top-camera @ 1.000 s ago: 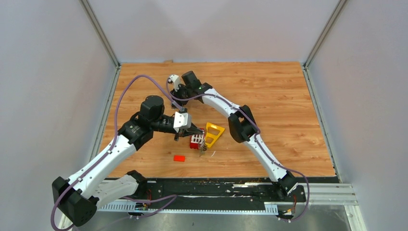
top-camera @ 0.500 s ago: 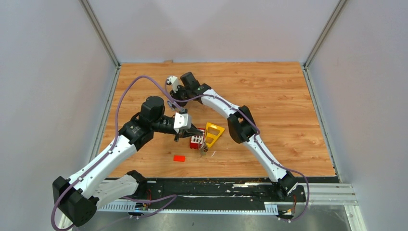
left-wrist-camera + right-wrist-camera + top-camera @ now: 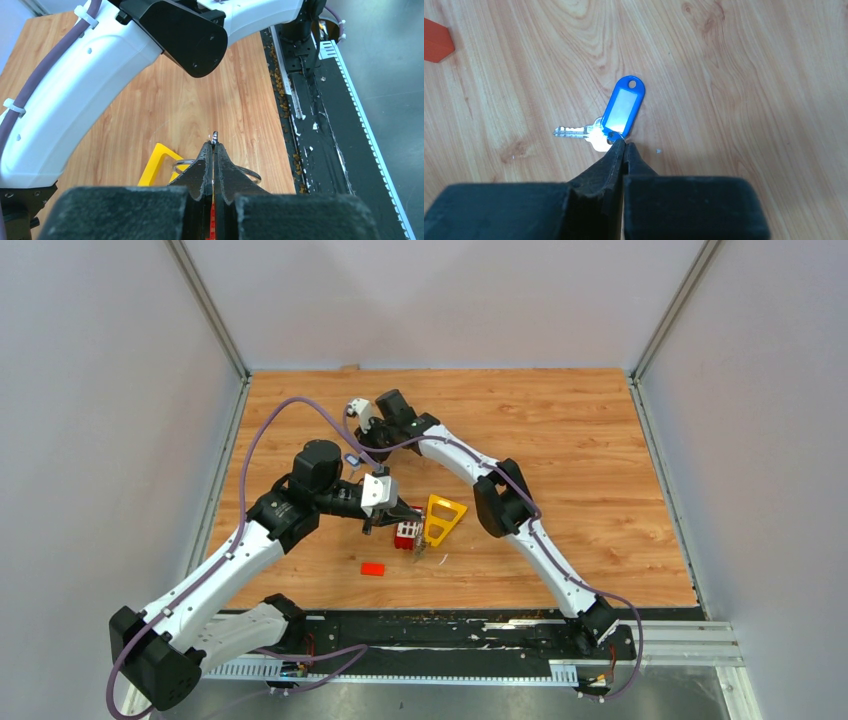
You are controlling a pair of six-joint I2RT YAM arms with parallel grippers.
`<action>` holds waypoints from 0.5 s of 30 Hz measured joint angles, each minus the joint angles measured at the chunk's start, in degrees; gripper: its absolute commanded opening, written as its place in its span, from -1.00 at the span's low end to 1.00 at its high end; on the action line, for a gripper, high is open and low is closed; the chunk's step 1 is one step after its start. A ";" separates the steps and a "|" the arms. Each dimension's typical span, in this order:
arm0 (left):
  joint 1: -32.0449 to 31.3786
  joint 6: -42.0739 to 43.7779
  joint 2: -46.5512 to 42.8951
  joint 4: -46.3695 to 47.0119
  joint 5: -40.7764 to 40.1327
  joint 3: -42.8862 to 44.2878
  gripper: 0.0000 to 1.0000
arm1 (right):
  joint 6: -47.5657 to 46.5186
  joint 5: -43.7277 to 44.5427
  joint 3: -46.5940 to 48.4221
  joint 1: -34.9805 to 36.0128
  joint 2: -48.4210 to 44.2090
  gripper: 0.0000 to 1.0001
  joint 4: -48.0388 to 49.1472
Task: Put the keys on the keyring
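In the left wrist view my left gripper [image 3: 214, 145] is shut on the keyring [image 3: 250, 173], a thin silver wire ring that sticks out on both sides of the fingers and just past the tips. In the top view this gripper [image 3: 405, 512] hovers beside the yellow frame. My right gripper [image 3: 624, 146] is shut on the small wire loop of a silver key [image 3: 585, 134] with a blue tag [image 3: 624, 110], low over the wooden table. From above, that gripper [image 3: 358, 442] is behind the left wrist, with the key [image 3: 352, 458] just below it.
A yellow triangular frame [image 3: 443, 518] and a red block [image 3: 406, 534] sit right under the left gripper. A small red block [image 3: 373, 568] lies nearer the front edge. An orange-red piece [image 3: 434, 42] shows at the right wrist view's top left. The right forearm [image 3: 100, 85] reaches in behind the left gripper.
My right gripper has closed and shifted slightly left; the blue-tagged key now shows just below it. The left arm has stayed still with the ring.
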 measured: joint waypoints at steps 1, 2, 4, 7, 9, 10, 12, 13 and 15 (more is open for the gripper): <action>0.00 0.00 0.00 0.00 0.00 0.00 -1.00 | -0.13 0.00 -0.46 -0.09 -0.33 -1.00 -0.04; 0.00 0.00 0.00 0.00 0.00 0.00 -1.00 | -0.24 0.00 -1.09 -0.17 -0.81 -1.00 -0.26; 0.00 0.00 0.00 0.00 0.00 -0.02 -1.00 | -0.55 0.00 -2.45 -0.44 -1.95 -1.00 -1.03; 0.00 0.00 0.00 0.00 0.02 -0.02 -1.00 | -1.16 0.00 -5.79 -1.11 -4.39 -1.00 -2.27; 0.00 0.00 0.00 0.02 0.04 -0.04 -1.00 | -1.73 0.02 -8.33 -1.73 -6.36 -1.00 -3.10; 0.00 0.00 0.00 0.07 0.04 -0.15 -1.00 | -2.05 0.02 -9.99 -2.12 -7.58 -1.00 -3.30; 0.00 0.00 0.00 0.11 0.07 -0.50 -1.00 | -2.75 0.04 -13.16 -2.86 -10.08 -1.00 -3.41; 0.00 0.00 0.00 0.15 0.09 -0.79 -1.00 | -3.21 0.02 -15.19 -3.30 -11.63 -1.00 -3.50; 0.00 0.02 0.00 0.15 0.07 -1.27 -1.00 | -4.20 0.02 -19.50 -4.26 -15.15 -1.00 -3.74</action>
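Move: The right fingers are already shut on the small wire loop of the blue-tagged key, barely above the table. The keyring, where the key must go, is some 28 cm back, 15 cm to the right and 21 cm higher. From the right hand, the pink box stands about 12 cm back and 6 cm right, and the red block roughly 17 cm back and 11 cm right. The left hand already holds the keyring, whose middle hangs about 2 cm under its fingertips. With its pinch on the blue-tagged key's loop kept shut, the right hand starts slowly, then speeds up to the robot's right, carrying the key about 7 cm towards the keyring and climbing some 2 cm, mostly late on, while its fingers tip about 5 degrees more steeply down. The left hand keeps the keyring gripped almost in place, beginning to sink by about 1 cm near the end. ##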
